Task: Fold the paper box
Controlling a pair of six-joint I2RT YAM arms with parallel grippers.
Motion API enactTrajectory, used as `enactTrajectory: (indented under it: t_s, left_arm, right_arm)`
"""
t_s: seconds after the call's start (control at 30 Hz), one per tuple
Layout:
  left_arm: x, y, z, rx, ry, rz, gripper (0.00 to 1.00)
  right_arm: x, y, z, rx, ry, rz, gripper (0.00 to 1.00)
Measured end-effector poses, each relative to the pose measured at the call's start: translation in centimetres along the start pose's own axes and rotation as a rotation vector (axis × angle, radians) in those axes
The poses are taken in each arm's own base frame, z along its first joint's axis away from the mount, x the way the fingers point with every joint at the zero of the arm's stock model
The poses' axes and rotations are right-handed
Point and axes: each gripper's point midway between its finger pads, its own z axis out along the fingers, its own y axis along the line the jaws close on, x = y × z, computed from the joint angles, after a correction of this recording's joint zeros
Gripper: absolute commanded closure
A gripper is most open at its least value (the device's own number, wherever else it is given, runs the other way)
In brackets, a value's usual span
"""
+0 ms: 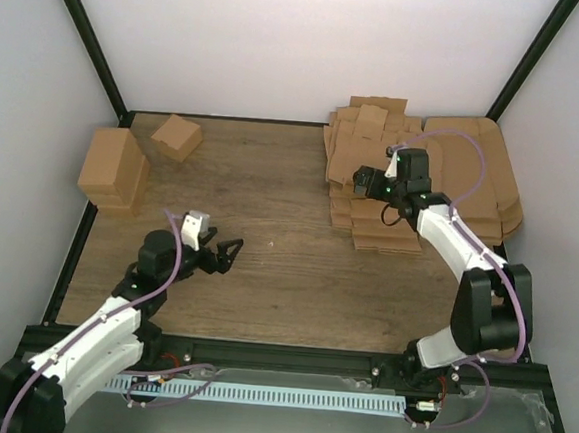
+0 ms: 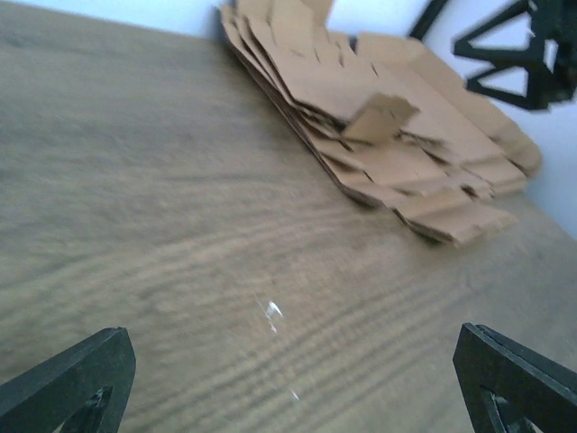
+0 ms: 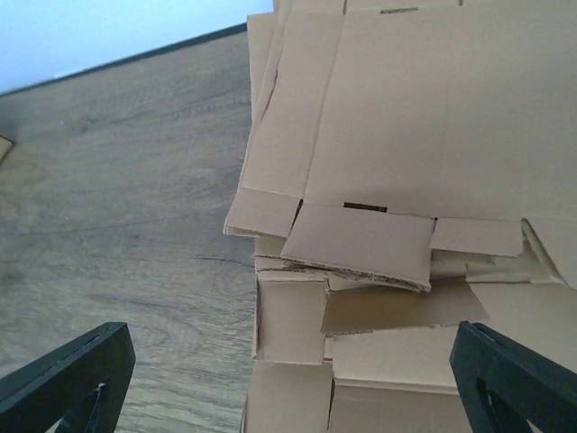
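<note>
Flat brown die-cut sheets of the paper box (image 1: 376, 198) lie in an untidy pile at the back right of the table, with flaps sticking out over its left edge. The pile fills about the right half of the right wrist view, and the same pile (image 2: 379, 126) shows far off in the left wrist view. My right gripper (image 1: 358, 181) hangs open over the pile's left edge, its fingers (image 3: 68, 379) wide apart and nothing between them. Near the table's middle left, my left gripper (image 1: 230, 252) is open above bare wood (image 2: 270, 271), far from the pile.
Two folded brown boxes stand at the back left, a tall one (image 1: 113, 168) and a small cube-like one (image 1: 177, 136). A much wider cardboard sheet with rounded corners (image 1: 489, 167) lies under the pile at the far right. Walls close in the table at the back and on both sides.
</note>
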Motion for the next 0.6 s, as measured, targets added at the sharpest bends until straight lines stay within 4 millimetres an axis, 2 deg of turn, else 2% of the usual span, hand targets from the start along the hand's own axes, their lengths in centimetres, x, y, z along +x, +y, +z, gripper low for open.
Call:
enactTrajectory:
  t_s: [0.13, 0.27, 0.3, 0.4, 0.5, 0.6]
  left_arm:
    - [2.0, -1.7, 0.8, 0.073, 0.089, 0.000, 0.00]
    - [3.1, -3.7, 1.5, 0.132, 0.148, 0.013, 0.00]
    - [3.2, -4.1, 1.6, 0.146, 0.158, 0.016, 0.00]
    - [3.3, -5.0, 1.9, 0.170, 0.166, 0.020, 0.00]
    - [3.0, -5.3, 2.1, 0.174, 0.162, 0.016, 0.00]
    - [2.4, -5.5, 2.1, 0.175, 0.151, 0.016, 0.00]
  right_arm:
    - [0.0, 0.5, 2.0, -0.008, 0.049, -0.112, 0.00]
    - [-0.4, 2.0, 4.3, -0.002, 0.091, -0.290, 0.13]
    - [-0.5, 2.2, 4.8, -0.004, 0.101, -0.325, 0.13]
    - [-1.2, 3.2, 6.2, -0.018, 0.137, -0.431, 0.14]
    - [-1.4, 4.0, 7.5, -0.035, 0.164, -0.525, 0.23]
    - [-0.2, 4.2, 9.0, -0.048, 0.209, -0.620, 0.34]
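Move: The left edge of the top paper box, a flat sheet on the cardboard pile, lies about 11 cm ahead of the right hand, 8 cm left and 11 cm below. The lower sheets' near end is some 10 cm back and 11 cm right of that hand, 15 cm down. From the left hand, that left edge is roughly 32 cm ahead, 28 cm right and 9 cm below. Right hand reaches 9 cm forward-left and down towards the edge, twisting, part-closing; left hand moves 6 cm right. ##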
